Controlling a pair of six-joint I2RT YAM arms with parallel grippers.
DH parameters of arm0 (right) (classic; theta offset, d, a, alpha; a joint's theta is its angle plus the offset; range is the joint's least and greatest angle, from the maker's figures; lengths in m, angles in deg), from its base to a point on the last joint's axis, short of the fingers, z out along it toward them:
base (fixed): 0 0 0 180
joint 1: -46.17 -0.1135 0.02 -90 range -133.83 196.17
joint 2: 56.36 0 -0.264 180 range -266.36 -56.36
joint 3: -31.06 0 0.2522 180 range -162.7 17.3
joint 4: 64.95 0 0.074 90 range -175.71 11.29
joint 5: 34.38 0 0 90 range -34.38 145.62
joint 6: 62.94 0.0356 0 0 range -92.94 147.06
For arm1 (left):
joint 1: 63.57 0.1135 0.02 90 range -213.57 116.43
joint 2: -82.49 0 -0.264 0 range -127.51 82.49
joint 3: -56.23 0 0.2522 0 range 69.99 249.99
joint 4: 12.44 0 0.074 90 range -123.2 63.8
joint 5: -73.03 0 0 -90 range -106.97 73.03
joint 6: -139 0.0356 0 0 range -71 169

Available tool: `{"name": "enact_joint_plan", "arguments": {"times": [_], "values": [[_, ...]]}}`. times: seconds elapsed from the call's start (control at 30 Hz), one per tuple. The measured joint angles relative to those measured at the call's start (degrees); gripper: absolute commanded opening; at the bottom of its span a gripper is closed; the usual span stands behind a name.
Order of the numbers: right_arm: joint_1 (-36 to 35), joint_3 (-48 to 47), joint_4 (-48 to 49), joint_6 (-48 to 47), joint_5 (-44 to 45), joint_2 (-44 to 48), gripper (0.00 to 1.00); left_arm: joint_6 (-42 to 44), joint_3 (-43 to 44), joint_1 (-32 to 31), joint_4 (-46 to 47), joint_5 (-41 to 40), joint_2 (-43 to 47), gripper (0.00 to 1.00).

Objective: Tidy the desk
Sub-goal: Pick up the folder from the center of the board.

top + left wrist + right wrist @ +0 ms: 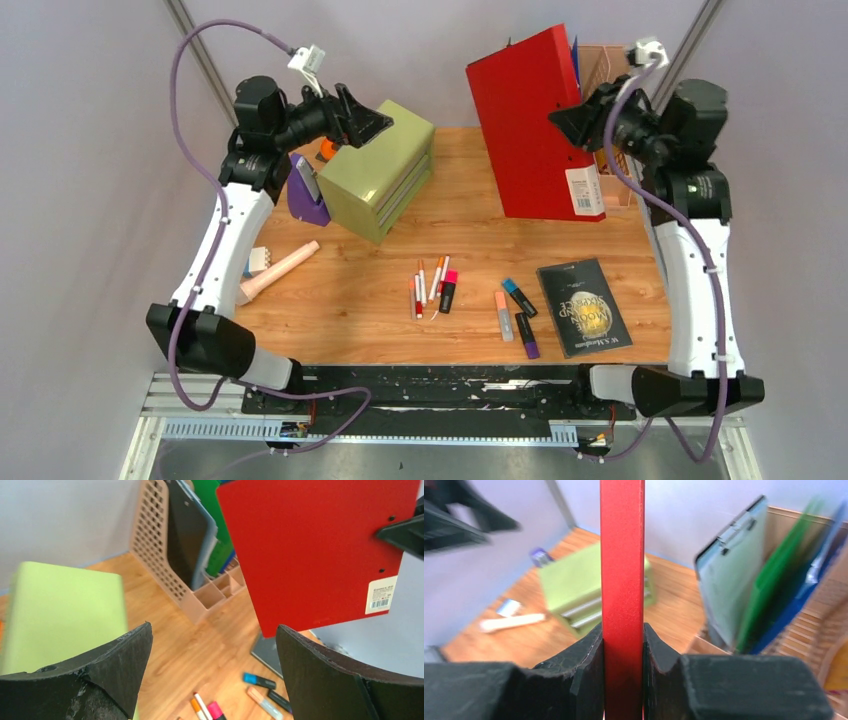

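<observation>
The desk [460, 210] is an orange-brown wood top. My right gripper [572, 118] is shut on the edge of a red binder [528, 125], which it holds upright and off the desk at the back right. In the right wrist view the binder's spine [622, 555] stands clamped between both fingers of my right gripper [622, 635]. My left gripper [375, 118] hangs open and empty above the olive-green drawer chest [380, 180]. The left wrist view shows its jaws spread wide [214, 650], with the red binder [310, 550] further off.
A peach file rack [603, 70] with a clipboard [731, 575] and folders stands behind the binder. Pens [428, 282], highlighters [515, 310] and a dark book [585, 306] lie at the front. A purple item [305, 192] and a peach stick [278, 270] lie to the left.
</observation>
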Motion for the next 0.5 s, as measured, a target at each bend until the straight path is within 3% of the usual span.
{"name": "enact_joint_plan", "arguments": {"times": [0.1, 0.23, 0.5], "values": [[7.6, 4.3, 8.9, 12.7, -15.5, 3.0, 0.0, -2.2, -1.4, -0.2, 3.5, 5.6, -2.5, 1.0], [12.0, 11.9, 22.4, 27.8, -29.2, 3.8, 0.0, -5.1, -2.4, -1.7, 7.1, 9.7, -6.0, 1.0], [12.5, 26.8, 46.2, 51.0, -40.5, 3.0, 0.0, -10.6, -3.3, -7.9, 16.3, 13.6, -7.7, 1.0]]}}
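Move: The red folder, already held by the right hand near its right edge, has its middle some 26 cm to the left hand's right, about 2 cm back and 4 cm lower. The green cabinet sits below the left hand, roughly 3 cm ahead, 3 cm left and 30 cm down. From the right hand, the folder's middle is about 5 cm left, 2 cm back and 5 cm lower; the file rack stands some 17 cm ahead, 7 cm right and 30 cm below. Keeping its pinch on the red folder, the right hand draws back about 5 cm, rising briefly before sinking, and turns the folder roughly 45 degrees, rolling left side up and swinging counter-clockwise. The left hand sweeps about 9 cm right to meet the folder's left edge, dipping, then pulling slightly back and turning some 20 degrees clockwise, fingers wide open; no touch by it can be made out. ##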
